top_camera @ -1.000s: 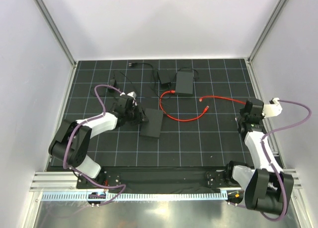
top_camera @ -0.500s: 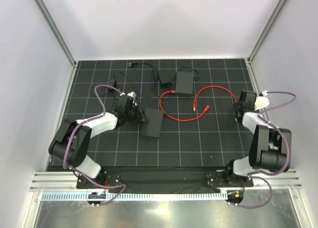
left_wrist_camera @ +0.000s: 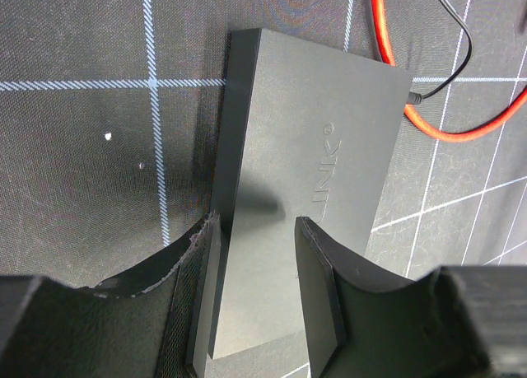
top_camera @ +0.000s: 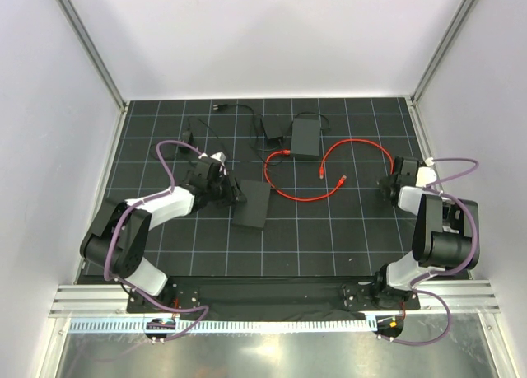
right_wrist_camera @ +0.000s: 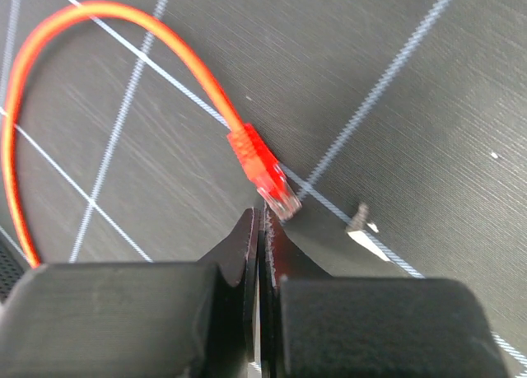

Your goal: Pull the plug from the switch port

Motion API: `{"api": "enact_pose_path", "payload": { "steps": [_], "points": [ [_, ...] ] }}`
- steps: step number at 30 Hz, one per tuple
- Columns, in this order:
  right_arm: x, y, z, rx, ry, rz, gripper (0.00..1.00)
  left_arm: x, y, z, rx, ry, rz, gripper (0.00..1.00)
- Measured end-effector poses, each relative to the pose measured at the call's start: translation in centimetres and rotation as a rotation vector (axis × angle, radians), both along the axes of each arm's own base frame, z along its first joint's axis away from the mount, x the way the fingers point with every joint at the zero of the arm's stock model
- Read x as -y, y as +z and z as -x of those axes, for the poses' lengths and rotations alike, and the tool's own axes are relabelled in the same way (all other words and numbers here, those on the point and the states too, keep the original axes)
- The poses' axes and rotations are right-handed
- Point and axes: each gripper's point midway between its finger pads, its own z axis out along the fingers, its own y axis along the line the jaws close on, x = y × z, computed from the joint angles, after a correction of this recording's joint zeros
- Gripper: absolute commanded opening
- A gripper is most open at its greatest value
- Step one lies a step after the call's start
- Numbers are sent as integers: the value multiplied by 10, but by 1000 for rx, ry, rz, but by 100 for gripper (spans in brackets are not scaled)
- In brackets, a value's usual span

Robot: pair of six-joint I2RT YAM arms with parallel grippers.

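The switch (left_wrist_camera: 313, 147) is a flat dark box with raised lettering, lying left of centre on the mat (top_camera: 254, 205). My left gripper (left_wrist_camera: 251, 230) is open over its near end, one finger along its side and the other on its top face (top_camera: 230, 193). No port shows in any view. A red plug (right_wrist_camera: 265, 170) with a clear tip lies loose on the mat just past my right gripper (right_wrist_camera: 262, 217), whose jaws are pressed together with nothing between them. Its red cable (top_camera: 354, 142) arches from the mat's centre to that gripper (top_camera: 384, 182).
A second black box (top_camera: 306, 137) sits at the back with black leads and a small adapter (top_camera: 272, 129) beside it. Another red cable (top_camera: 296, 198) curls from that box to the centre. A thin black lead (left_wrist_camera: 449, 69) ends by the switch's far corner. White walls enclose the gridded mat.
My right arm has folded back and its gripper has shifted left. The red cable has bowed from nearly straight into a high arch. The left arm and the switch have not moved.
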Motion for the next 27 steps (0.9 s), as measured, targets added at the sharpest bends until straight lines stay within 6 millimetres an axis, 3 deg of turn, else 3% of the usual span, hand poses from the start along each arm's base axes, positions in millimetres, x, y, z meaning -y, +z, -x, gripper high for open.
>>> {"api": "enact_pose_path", "payload": {
  "steps": [5,8,11,14,17,21,25,27],
  "points": [
    [1,-2,3,-13,13,17,2,1,0,0,-1,-3,3,45],
    [-1,3,0,4,37,24,19,1,0,1,-1,-4,4,46],
    [-9,14,-12,50,92,4,29,1,0,0,2,-5,6,46],
    [-24,35,-39,108,173,-20,36,1,0,0,2,-6,7,46],
    [-51,58,-72,163,281,-14,41,1,1,0,4,-6,7,46],
    [-119,83,-97,158,479,44,47,1,1,0,4,-6,7,46],
    [-178,87,-92,90,662,129,54,1,0,0,7,-8,7,46],
    [-194,82,-85,42,734,176,55,2,0,0,7,-10,9,46]
  ]
}}
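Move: The right hand's closed tips sit low over the mat at the far right, with the red cable's freed plug about 1 cm ahead and 1 cm right. The loose plug at that cable's other end lies some 20 cm left and 5 cm ahead; a second loose plug is 13 cm left, 2 cm ahead, and the upper box 25 cm left, 17 cm ahead. From the left hand, that first loose plug is about 25 cm right, 9 cm ahead. With the freed plug already loose in front of its tips, the right hand opens its shut fingers to about half and lifts off up and forward, leaving that plug behind. It then sweeps quickly left, some 20 cm in all, ending about 8 cm higher and 9 cm farther out near the cable's other loose plug, while the wrist swings about 40 degrees counter-clockwise. ##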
